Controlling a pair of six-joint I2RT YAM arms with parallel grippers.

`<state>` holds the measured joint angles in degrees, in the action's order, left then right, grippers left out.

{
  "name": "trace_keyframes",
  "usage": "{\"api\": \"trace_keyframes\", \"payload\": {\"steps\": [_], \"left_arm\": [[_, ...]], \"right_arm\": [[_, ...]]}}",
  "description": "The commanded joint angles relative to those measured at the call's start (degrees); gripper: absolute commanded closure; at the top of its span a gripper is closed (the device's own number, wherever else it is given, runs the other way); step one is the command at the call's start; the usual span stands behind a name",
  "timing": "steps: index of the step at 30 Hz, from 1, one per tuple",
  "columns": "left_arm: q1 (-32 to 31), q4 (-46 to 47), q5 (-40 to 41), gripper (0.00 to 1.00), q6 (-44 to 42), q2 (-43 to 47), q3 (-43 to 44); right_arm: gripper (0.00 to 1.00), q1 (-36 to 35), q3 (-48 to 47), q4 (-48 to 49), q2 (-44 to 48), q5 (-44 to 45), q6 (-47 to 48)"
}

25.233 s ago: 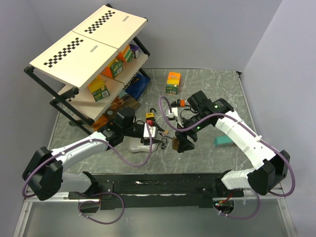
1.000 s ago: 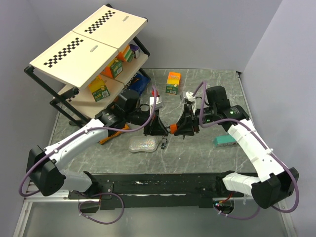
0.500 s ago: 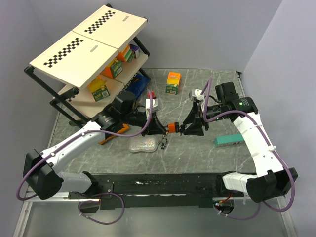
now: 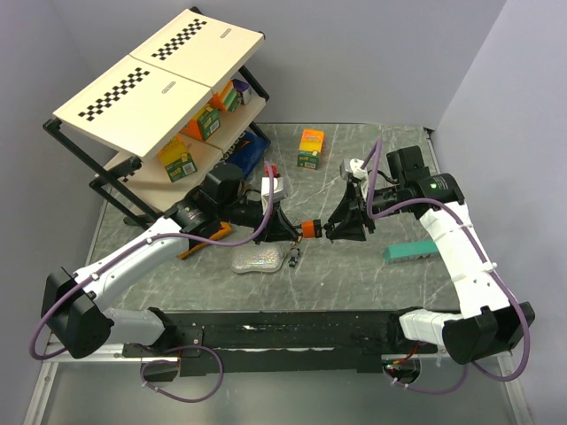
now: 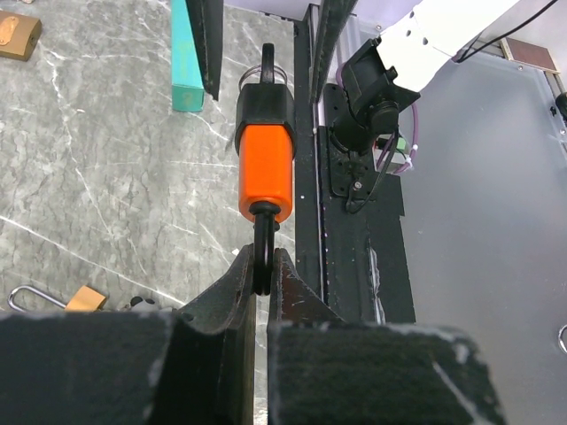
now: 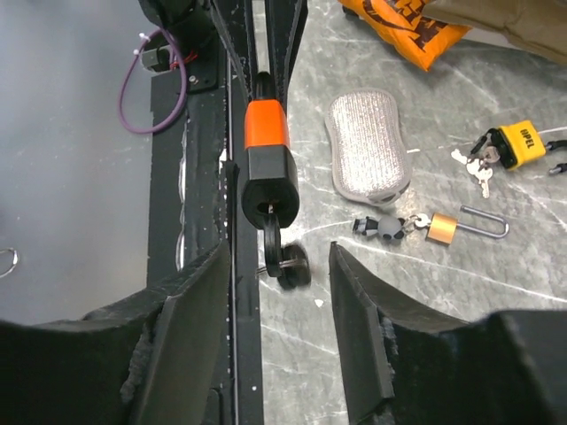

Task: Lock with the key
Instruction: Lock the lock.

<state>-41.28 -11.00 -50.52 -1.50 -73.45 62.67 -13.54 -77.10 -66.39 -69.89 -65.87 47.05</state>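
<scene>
An orange padlock (image 4: 308, 228) with a black end hangs level above the table between the two arms. My left gripper (image 5: 262, 266) is shut on its dark shackle (image 5: 263, 239); the orange body (image 5: 267, 173) points away from it. A black-headed key (image 6: 272, 241) sticks out of the keyhole in the black end, and a second key head (image 6: 298, 263) dangles from it. My right gripper (image 6: 279, 266) is open, its fingers (image 6: 190, 310) either side of the keys without touching them. Seen from above, the right gripper (image 4: 330, 230) faces the left gripper (image 4: 291, 230).
On the table lie a silver mesh pouch (image 6: 369, 146), a brass padlock with keys (image 6: 440, 227), a yellow padlock (image 6: 516, 144) and an orange bag (image 6: 416, 22). A teal box (image 4: 409, 252) lies on the right, an orange-green box (image 4: 310, 148) at the back, a tilted shelf rack (image 4: 159, 115) at the left.
Over the last second my right gripper drew back to the right from the padlock's end and its jaws widened off the key. The left gripper kept its hold.
</scene>
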Motion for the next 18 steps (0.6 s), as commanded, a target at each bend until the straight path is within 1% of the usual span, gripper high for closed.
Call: {"api": "trace_keyframes", "payload": {"steps": [1, 3, 4, 6, 7, 8, 9, 10, 14, 18], "left_arm": [[0.0, 3.2, -1.5, 0.99, -1.0, 1.8, 0.3], [0.0, 3.1, -1.6, 0.99, -1.2, 1.7, 0.4], [0.1, 2.9, -1.5, 0.99, -1.2, 1.7, 0.5], [0.1, 2.7, -1.6, 0.99, -1.3, 1.8, 0.5], [0.0, 2.7, -1.5, 0.99, -1.4, 1.9, 0.3], [0.1, 2.7, -1.4, 0.99, -1.4, 1.9, 0.3], [0.1, 2.5, -1.4, 0.99, -1.5, 2.3, 0.0], [0.1, 2.3, -1.2, 0.99, -1.7, 2.3, -0.2], [1.1, 1.6, -1.5, 0.99, -2.3, 3.0, -1.3], [2.3, -0.4, -1.9, 0.99, -4.2, 3.8, -2.2]], "right_arm": [[0.53, -0.9, -2.6, 2.8, 1.5, -1.9, -1.3], [0.61, -1.1, -2.2, 3.3, 1.7, -1.7, -1.4], [0.69, -1.4, -2.0, 3.4, 1.7, -1.5, -1.6], [0.78, -1.3, -1.6, 3.5, 1.7, -1.0, -1.6], [0.86, -1.3, -1.5, 3.5, 1.7, -0.4, -1.4], [0.90, -1.3, -1.5, 3.3, 1.5, -0.1, -1.4], [0.97, -1.3, -1.6, 2.9, 1.4, 0.2, -1.1], [1.00, -1.1, -1.6, 2.6, 1.3, 0.4, -0.9], [1.00, 0.8, -2.8, -1.1, 0.4, 1.1, 1.9], [1.00, 4.1, -3.5, -5.8, -0.2, 1.5, 7.9]]}}
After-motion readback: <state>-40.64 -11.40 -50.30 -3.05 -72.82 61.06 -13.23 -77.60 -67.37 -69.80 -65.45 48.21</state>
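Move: The key, its bow reaching out of the orange-and-black padlock, lies between the right hand's open fingertips, about 1 cm to their left at finger height. The left hand holds that padlock by its shackle, with the key some 8 cm to its right and a touch lower. On the table roughly 20 cm below the right hand, the small brass padlock lies about 7 cm left and 9 cm ahead, the black key fob 8 cm left and 4 cm ahead, and the silver case 17 cm left and 4 cm ahead. The right fingers, half open around the key's bow, close nearly fully and pinch it while that hand edges about half a centimetre left towards the padlock, then eases back right by about the same, its wrist hardly turning. The left hand keeps its grip on the shackle and, in the later half, lowers the padlock by about 1 cm with a slight drift left, away from the right hand, without turning it. ##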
